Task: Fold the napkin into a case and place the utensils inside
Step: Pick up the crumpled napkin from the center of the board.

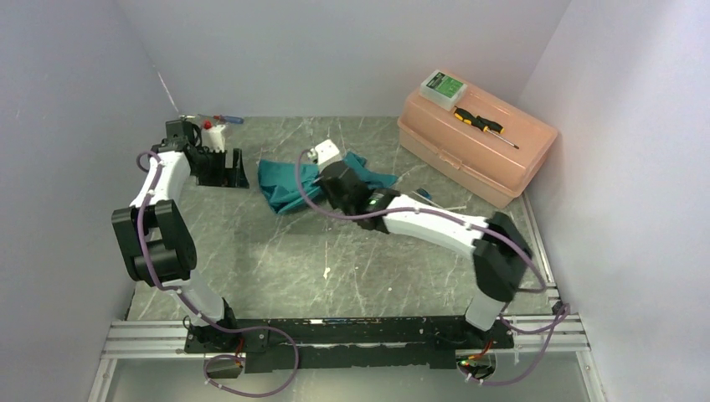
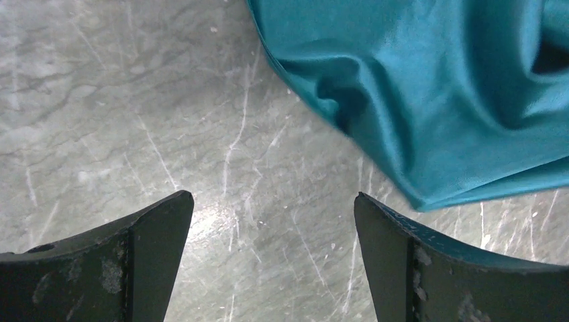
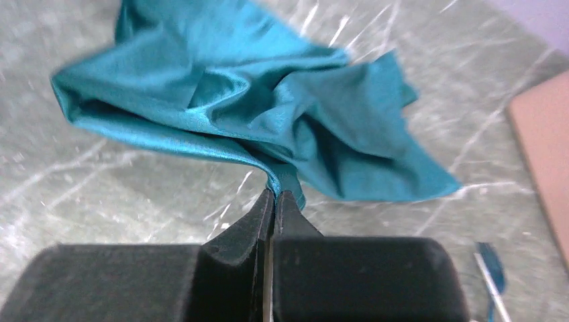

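The teal napkin (image 1: pixel 283 186) lies crumpled at the back middle of the table, not folded into a case. In the right wrist view my right gripper (image 3: pixel 275 194) is shut on the near edge of the napkin (image 3: pixel 268 114), pinching a fold. From above, the right gripper (image 1: pixel 322 174) sits over the cloth's middle. My left gripper (image 2: pixel 274 198) is open over bare table, the napkin's (image 2: pixel 436 87) corner just beyond its right finger. From above, the left gripper (image 1: pixel 228 172) stands left of the cloth. A blue utensil (image 3: pixel 490 265) lies with a white stick (image 3: pixel 488 282) to the right of the napkin.
A pink plastic box (image 1: pixel 477 142) stands at the back right, with a yellow-and-black screwdriver (image 1: pixel 481 124) and a small green-and-white box (image 1: pixel 444 86) on its lid. A red-and-blue screwdriver (image 1: pixel 219 120) lies at the back left. Grey walls close in three sides.
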Robot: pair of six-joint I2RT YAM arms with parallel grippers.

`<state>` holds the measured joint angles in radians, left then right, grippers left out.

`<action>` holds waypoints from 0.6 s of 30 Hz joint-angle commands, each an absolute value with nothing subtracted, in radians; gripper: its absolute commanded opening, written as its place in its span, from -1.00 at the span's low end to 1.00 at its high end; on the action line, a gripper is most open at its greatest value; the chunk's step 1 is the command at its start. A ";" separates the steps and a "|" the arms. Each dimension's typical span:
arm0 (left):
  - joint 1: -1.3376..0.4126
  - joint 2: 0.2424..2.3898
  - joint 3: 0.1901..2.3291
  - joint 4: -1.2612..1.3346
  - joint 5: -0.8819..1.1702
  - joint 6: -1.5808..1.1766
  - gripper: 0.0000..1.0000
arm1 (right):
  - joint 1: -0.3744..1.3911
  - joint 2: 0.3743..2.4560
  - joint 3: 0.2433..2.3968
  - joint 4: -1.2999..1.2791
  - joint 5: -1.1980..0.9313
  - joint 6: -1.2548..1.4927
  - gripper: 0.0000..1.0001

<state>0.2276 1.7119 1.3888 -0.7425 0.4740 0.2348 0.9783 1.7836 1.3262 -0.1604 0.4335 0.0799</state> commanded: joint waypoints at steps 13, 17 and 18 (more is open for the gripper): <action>0.007 1.742 1.347 -0.680 0.442 0.567 0.91 | 0.789 1.417 1.145 -0.420 0.600 0.190 -1.00; -0.059 1.805 1.369 -0.754 0.457 0.696 0.91 | 0.719 1.373 1.108 -0.437 0.566 0.223 -1.00; -0.074 1.814 1.366 -0.766 0.461 0.726 0.91 | 0.713 1.374 1.107 -0.442 0.559 0.229 -1.00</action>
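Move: The right fingers already hold the napkin's near edge, pinched up some 10 cm above the bulk, whose middle lies about 3 cm farther out. Utensils lie about 31 cm to their right and 6 cm back, the toolbox roughly 36 cm right and 8 cm ahead. From the open left hand, the napkin's middle is some 20 cm right and 2 cm back, 10 cm below. Its left end is only 5 cm right and 3 cm back, and a blue screwdriver lies 14 cm ahead, 7 cm left. Sweeping about 17 cm to the right towards the utensils, the right hand keeps its pinch on the napkin, first arcing up some 9 cm, then sinking most of that again while turning clockwise. The left hand, fingers still wide open, goes about 8 cm right and 4 cm down towards the napkin's left end, turning some 25 degrees clockwise. ##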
